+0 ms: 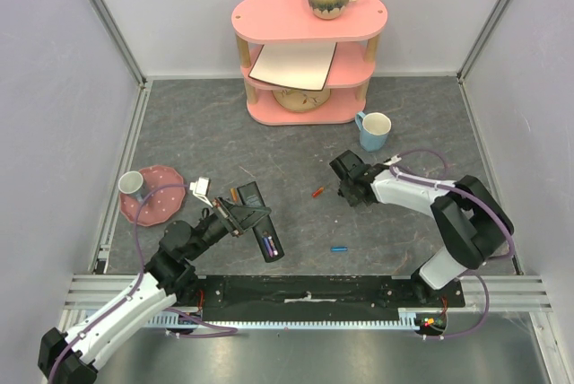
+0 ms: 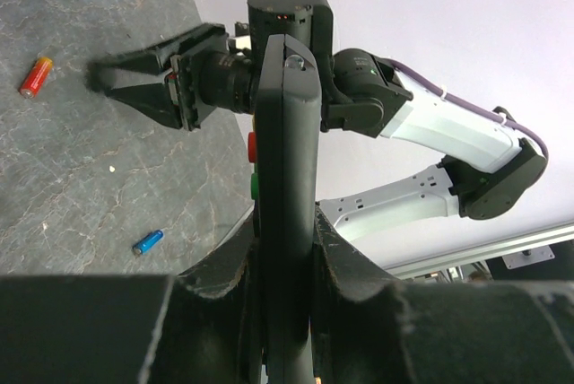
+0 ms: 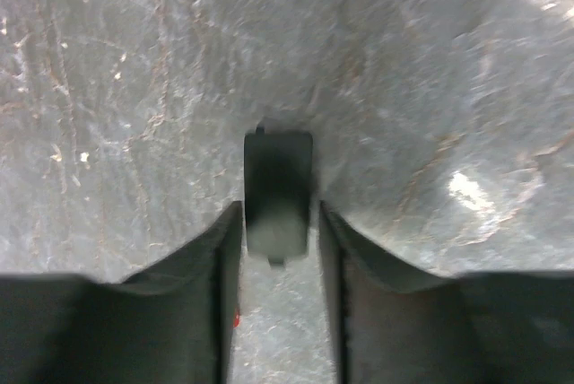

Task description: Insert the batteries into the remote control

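The black remote control (image 1: 262,221) is held off the table, left of centre, by my left gripper (image 1: 244,215), which is shut on it. The left wrist view shows the remote (image 2: 285,133) edge-on between the fingers (image 2: 345,263). Dark purple batteries (image 1: 269,243) show in the open compartment at its near end. My right gripper (image 1: 344,185) is down at the table right of centre. It is open, its fingers (image 3: 220,267) either side of a small black cover piece (image 3: 278,187) lying flat, with a small gap on each side.
A red-orange cell (image 1: 317,191) and a bright blue small cylinder (image 1: 339,248) lie loose on the mat; both show in the left wrist view (image 2: 36,76) (image 2: 148,241). A pink plate (image 1: 160,196) with a white cup (image 1: 131,183) is at left. A blue mug (image 1: 373,129) and a pink shelf (image 1: 308,61) are at the back.
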`<state>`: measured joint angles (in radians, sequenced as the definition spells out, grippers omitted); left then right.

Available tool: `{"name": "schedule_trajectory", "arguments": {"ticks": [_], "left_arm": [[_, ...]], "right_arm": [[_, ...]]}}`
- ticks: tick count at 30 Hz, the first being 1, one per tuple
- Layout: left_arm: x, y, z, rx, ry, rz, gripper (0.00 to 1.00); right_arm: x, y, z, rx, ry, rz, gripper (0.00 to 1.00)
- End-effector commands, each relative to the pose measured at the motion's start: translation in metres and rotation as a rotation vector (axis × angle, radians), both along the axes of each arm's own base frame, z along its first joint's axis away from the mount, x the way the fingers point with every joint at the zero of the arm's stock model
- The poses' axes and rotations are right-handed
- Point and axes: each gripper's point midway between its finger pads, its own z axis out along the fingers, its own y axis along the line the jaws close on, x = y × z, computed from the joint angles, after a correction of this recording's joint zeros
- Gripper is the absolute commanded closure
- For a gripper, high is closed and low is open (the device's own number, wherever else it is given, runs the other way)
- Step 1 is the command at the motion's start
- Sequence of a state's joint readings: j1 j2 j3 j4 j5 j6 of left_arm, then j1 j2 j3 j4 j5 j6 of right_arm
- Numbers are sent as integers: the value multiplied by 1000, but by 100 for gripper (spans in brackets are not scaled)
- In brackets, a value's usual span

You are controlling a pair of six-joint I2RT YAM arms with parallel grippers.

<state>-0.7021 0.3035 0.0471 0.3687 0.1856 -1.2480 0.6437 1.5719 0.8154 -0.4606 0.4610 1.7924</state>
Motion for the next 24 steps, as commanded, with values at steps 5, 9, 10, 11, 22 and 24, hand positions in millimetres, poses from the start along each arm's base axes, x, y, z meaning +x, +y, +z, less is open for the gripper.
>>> {"name": "schedule_trajectory", "arguments": {"ticks": [5, 9, 10, 11, 22, 24], "left_arm": [[-2, 3, -26, 19, 25, 1, 98], [-2, 3, -27, 21, 28, 4, 98], [-2, 3, -27, 21, 28, 4, 98], [-2, 3, -28, 24, 28, 4, 98], [0, 4, -28, 33, 25, 16, 98], [-1, 4, -29, 35, 26, 16, 98]], "right_arm": [[22, 5, 20, -10, -71, -6, 35], [23, 2, 41, -94, -98, 141, 28], [25, 4, 45, -112, -106, 186, 26], [29, 7, 55, -134, -120, 239, 26], [32, 46, 84, -531, -288, 1313, 24], [34, 41, 70, -593, -231, 1372, 24]]}}
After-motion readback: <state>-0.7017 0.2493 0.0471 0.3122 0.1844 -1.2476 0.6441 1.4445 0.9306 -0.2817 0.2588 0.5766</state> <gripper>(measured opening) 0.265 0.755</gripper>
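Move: The small black cover is between the right fingertips, its middle about 1 cm ahead and 1 cm below the hand point, just over the table. The orange battery lies some 7 cm to this hand's left and about level with it; the light-blue mug stands about 15 cm ahead and 8 cm right. For the left hand, which keeps the remote control raised, the cover is about 12 cm ahead, 23 cm right and 19 cm below. The right fingers spread from a narrow gap to about three-quarters open and let go of the black cover, while the hand carries on a little over 1 cm forward and to the left close to the table. It then rises about 8 cm clear of the cover, edging left towards a spot over the gap between cover and orange battery, and swings its wrist some 60 degrees counter-clockwise with the fingers staying open. ##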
